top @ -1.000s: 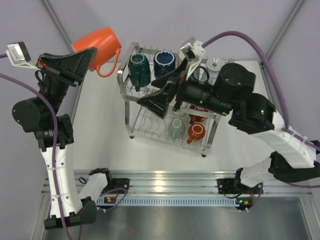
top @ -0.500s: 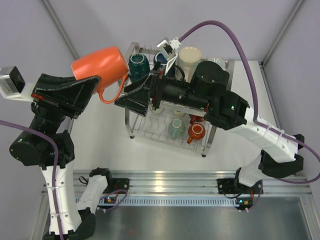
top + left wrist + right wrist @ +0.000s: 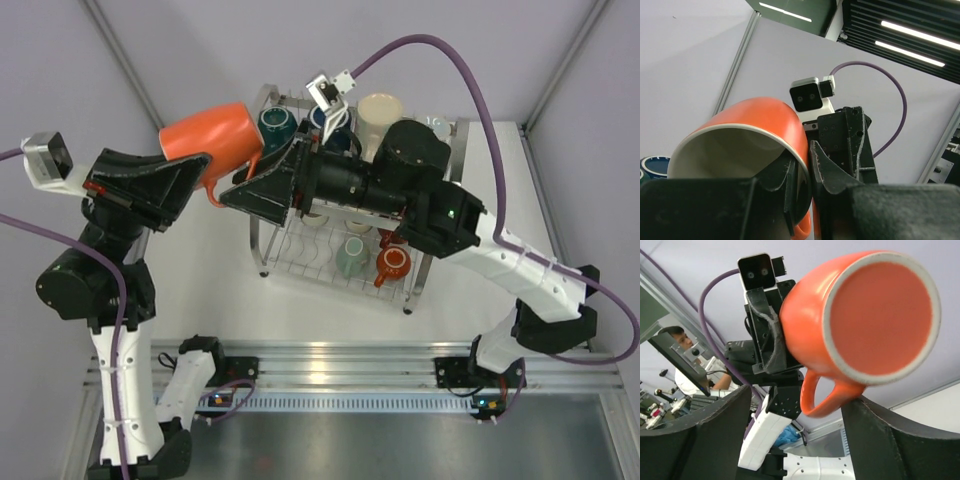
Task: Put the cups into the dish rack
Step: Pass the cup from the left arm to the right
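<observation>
An orange cup hangs in the air left of the dish rack, tipped on its side. My left gripper is shut on its rim, one finger inside the cup and one outside. In the right wrist view the cup's base faces the camera. My right gripper is open, and the cup's handle hangs between its fingers, close to the right one. In the rack stand teal, cream, mint and red cups.
My right arm stretches across the rack's upper tier and hides much of it. A purple cable arcs above the rack. The white table runs left of and in front of the rack.
My left arm has carried the orange cup toward the front of the table. My right gripper has swung left off the rack to the cup's handle, its jaws narrowing.
</observation>
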Robot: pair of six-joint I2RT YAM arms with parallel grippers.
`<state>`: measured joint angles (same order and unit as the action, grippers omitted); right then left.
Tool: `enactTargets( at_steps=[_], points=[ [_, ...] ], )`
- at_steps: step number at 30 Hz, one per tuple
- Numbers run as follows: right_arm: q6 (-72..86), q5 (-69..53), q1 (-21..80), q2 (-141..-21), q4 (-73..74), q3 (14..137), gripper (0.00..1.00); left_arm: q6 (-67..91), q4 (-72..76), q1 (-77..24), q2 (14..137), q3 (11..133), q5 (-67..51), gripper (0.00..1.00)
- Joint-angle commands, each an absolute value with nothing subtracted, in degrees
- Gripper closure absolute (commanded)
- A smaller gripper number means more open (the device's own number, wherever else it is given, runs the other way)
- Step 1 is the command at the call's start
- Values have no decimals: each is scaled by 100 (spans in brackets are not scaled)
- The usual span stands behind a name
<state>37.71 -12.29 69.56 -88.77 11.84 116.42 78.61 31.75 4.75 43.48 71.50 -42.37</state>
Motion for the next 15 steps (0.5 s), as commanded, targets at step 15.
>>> enactTargets(
  at_steps=[15],
  points=[
    [4254, -1661, 6908, -9624, 950, 12410, 58, 7831, 3709, 404, 3911, 6838, -4025, 100]
  ],
)
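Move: Just off the right fingertips hangs the orange cup's handle, about 3 cm to that hand's left at its own height; the cup's body is some 4 cm forward, 4 cm left and 5 cm above. On the rack, the dark green mug stands about 23 cm ahead, 4 cm right and 12 cm lower, the blue mug 10 cm farther right. The left hand holds the cup by its rim; the right gripper waits about 5 cm right, 3 cm back and 3 cm below. Reaching left about 3 cm and, late on, sinking some 1.5 cm, the right hand brings its fingers around the orange cup's handle under the base end, narrowing them from nearly three-quarters open to just under half. The left hand keeps its pinch on the rim and eases the cup back about 1.5 cm. ##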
